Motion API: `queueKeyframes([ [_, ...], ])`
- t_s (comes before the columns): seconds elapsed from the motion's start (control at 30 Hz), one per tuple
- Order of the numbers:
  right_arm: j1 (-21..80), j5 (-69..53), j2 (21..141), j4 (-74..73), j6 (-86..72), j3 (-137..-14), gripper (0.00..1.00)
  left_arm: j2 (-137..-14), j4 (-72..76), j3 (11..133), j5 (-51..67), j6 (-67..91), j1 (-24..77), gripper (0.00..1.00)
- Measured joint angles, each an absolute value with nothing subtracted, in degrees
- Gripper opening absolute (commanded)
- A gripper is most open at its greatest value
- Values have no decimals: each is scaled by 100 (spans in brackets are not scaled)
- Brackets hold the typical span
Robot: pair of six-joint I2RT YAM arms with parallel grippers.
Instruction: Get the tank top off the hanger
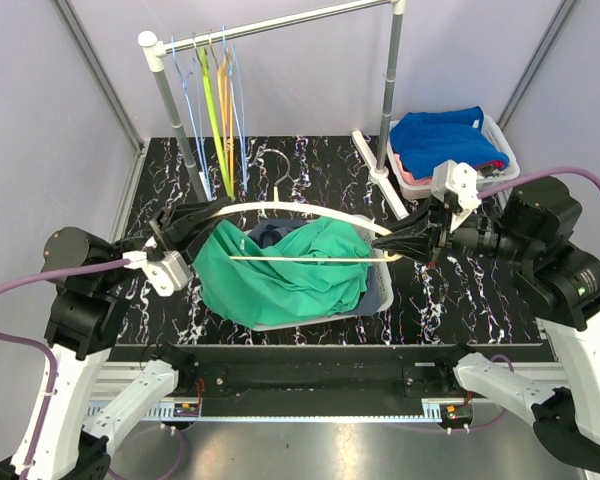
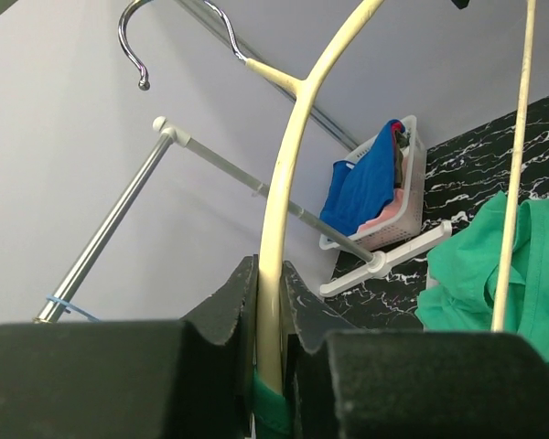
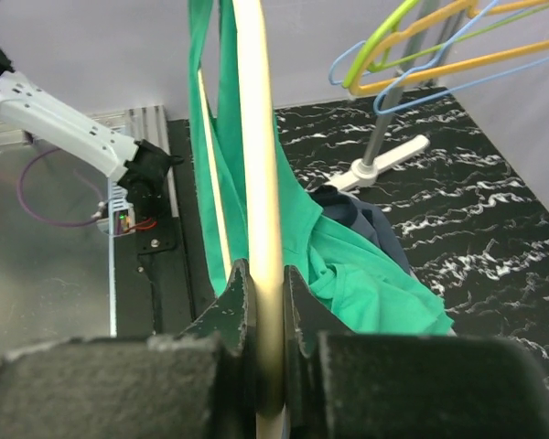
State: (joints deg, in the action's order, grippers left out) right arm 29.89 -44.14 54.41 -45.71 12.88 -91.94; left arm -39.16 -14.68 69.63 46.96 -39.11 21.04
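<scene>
A cream hanger (image 1: 300,210) lies almost flat, held between both grippers above a white basket (image 1: 382,296). The green tank top (image 1: 280,275) hangs from its left half and slumps into the basket. My left gripper (image 1: 195,225) is shut on the hanger's left arm; in the left wrist view the jaws (image 2: 270,274) pinch the cream arm (image 2: 288,165) with green cloth just below them. My right gripper (image 1: 395,240) is shut on the hanger's right end. The right wrist view shows its jaws (image 3: 265,274) clamped on the thick arm, with the tank top (image 3: 348,274) beyond them.
A dark blue garment (image 1: 275,235) lies in the basket under the tank top. A clothes rail at the back holds several coloured hangers (image 1: 220,100), and its foot (image 1: 375,175) rests on the table. A white basket of blue clothes (image 1: 450,140) stands at the back right.
</scene>
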Motion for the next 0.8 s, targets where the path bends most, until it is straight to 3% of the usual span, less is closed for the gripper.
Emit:
queueKeyframes([
  [0.07,2998,-4263,5323,-4569,1251,-9185,0,-3913,-1382,6947,4687,-3870,2110,48],
  [0.1,3006,-4106,5242,-4563,1214,-9157,0,-3903,-1313,6914,4676,-3857,2110,72],
  [0.17,2982,-3669,5037,-4567,1140,-9091,0,-3785,-1208,6790,4622,-3811,2106,83],
  [0.2,2978,-3568,4989,-4571,1120,-9083,0,-3743,-1203,6768,4630,-3852,2110,99],
  [0.47,2971,-2995,4431,-4685,1046,-9052,0,-3435,-1142,6646,4571,-3760,2117,99],
  [0.8,2974,-2893,4287,-5168,1044,-8984,0,-2867,-1273,5435,4222,-3621,2117,99],
])
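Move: The tank top's last strap sits on the hanger's left end, about 2 cm to the left of the left hand's pinch and 2 cm below it. The rest of the tank top is heaped some 6 cm ahead of that hand, 10 cm to its right and 32 cm below, in a basket centred 5 cm farther right. From the right hand, pinching the hanger's right end, the strap lies about 29 cm left, 2 cm ahead, level. The hanger's left end is let go as the left fingers spread from nearly shut to wide open; that hand eases back slightly, then drops about 6.5 cm and comes forward again, to just beneath the hanger beside the hanging strap cloth. The right hand keeps its pinch and draws the hanger some 5 cm right and a little back, swinging about 15 degrees clockwise. ##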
